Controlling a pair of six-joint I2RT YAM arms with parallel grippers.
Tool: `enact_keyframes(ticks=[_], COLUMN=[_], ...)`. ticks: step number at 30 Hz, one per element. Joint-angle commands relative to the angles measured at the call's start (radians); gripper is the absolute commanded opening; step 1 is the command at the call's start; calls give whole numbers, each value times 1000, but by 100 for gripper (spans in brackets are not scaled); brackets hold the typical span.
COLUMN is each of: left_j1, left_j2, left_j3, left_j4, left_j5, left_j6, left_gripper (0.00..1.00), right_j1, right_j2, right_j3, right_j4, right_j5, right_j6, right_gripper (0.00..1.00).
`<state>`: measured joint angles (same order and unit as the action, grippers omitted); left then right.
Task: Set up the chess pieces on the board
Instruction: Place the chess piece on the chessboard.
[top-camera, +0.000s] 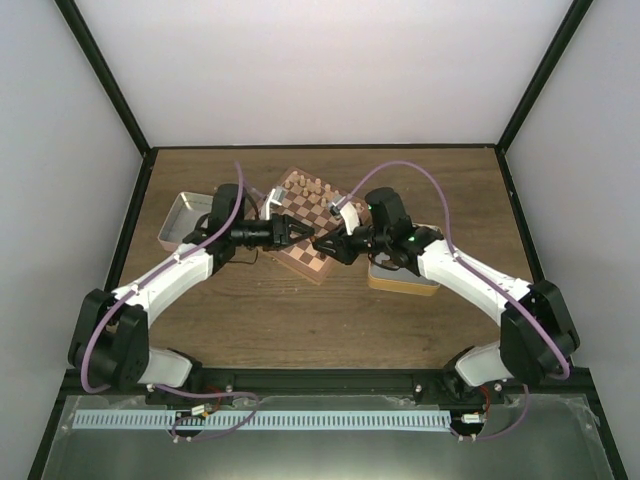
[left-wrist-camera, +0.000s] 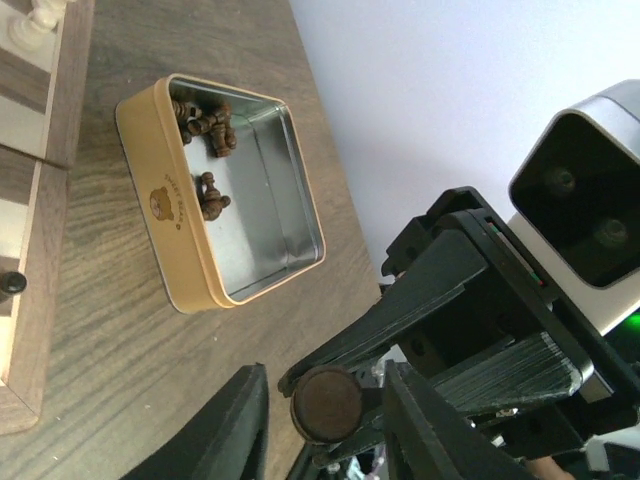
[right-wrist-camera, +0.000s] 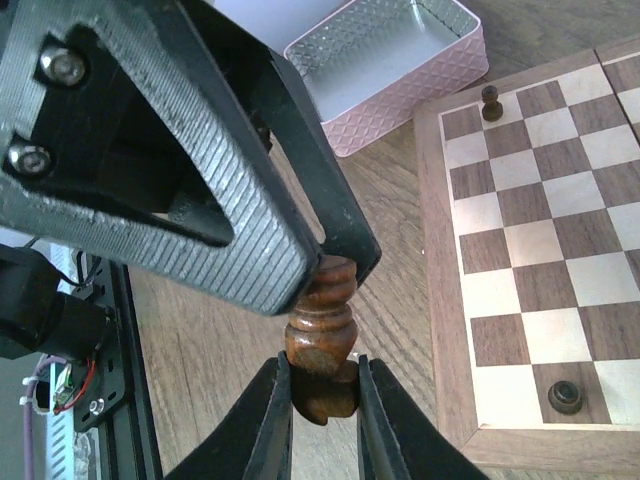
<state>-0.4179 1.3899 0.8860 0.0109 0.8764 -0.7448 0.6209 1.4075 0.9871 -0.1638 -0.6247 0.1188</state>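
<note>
Both grippers meet well above the table by the near-left edge of the board (top-camera: 310, 260) around one dark brown chess piece (right-wrist-camera: 322, 340). My right gripper (right-wrist-camera: 320, 400) is shut on its head. My left gripper (left-wrist-camera: 325, 385) has its jaws on either side of the piece's round base (left-wrist-camera: 326, 403), with a narrow gap showing beside the base. The left gripper's ribbed fingers (right-wrist-camera: 200, 200) fill the upper left of the right wrist view. Two dark pieces (right-wrist-camera: 491, 101) (right-wrist-camera: 565, 397) stand on the board (right-wrist-camera: 540, 250). Several more dark pieces (left-wrist-camera: 210, 125) lie in the gold tin (left-wrist-camera: 165, 200).
A pink tin (right-wrist-camera: 390, 70) (top-camera: 185, 215) sits left of the board, and the gold tin (top-camera: 400, 278) right of it under the right arm. Pale cream pieces (top-camera: 305, 187) line the board's far rows. Dark posts frame the table's back corners.
</note>
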Motion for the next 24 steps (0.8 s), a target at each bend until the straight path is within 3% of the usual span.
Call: enact_keyframes(ticks=[1,6,8,10,14,16,18,21,24], left_j1=[-4,-8,-8,-9,-8,-8,-8,-9,-9], left_j2=[13,18,20,21,15,8,0,-31,-72], left_j3=[-8,-15,-16,-15,-15,-13,-15,-24,-40], left_j4=[36,60,58,58,58,63,76,117,210], left_j5=[24,44,54,62,59,58,57,33,14], left_j6=[-13,-22,-17,-12,-7,-8,-13,-36,-120], left_gripper=[29,22,33,33,15,11,10,10,10], right_j1=[11,14,15,18,20,20,21,20,20], right_j2=[2,-1,-3,-2,-1,-6,-15,-48,-100], right_j3=[47,44,43,48,51,52,51,16,-78], right_j4=[-19,-10,0,3,3,6,19,96,311], right_j5=[-23,-27,-35,-35,-27,-20,-4,37,-21], right_j6=[-27,-20,-15,-15,-11,1,35,163,376], right_gripper=[15,15,15,15,15,17,27,53,63])
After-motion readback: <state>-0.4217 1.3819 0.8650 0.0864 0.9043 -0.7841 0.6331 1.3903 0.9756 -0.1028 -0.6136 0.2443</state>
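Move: The dark chess piece is held in the air by the right fingers, its middle about 1 cm to their left; the left hand's open fingers wait about 2 cm to the right hand's left and 1 cm ahead. From the left hand the piece's middle lies about 1 cm to the right. From that hand too, the board's middle is some 13 cm ahead, 2 cm left; the near pawn 4 cm ahead, 3 cm right; the yellow box 4 cm ahead, 23 cm right, all roughly 18 cm lower. Both hands stay almost in place over the board's near corner while the left fingers close around the base end of the chess piece, slackening once briefly before they shut fully, and the right fingers keep their grip on its other end. Only then does the right hand open to a bit over half and lift about 1 cm, tilting slightly as its fingers come free, with the left hand starting up by just under 1 cm, still pinching the piece. ##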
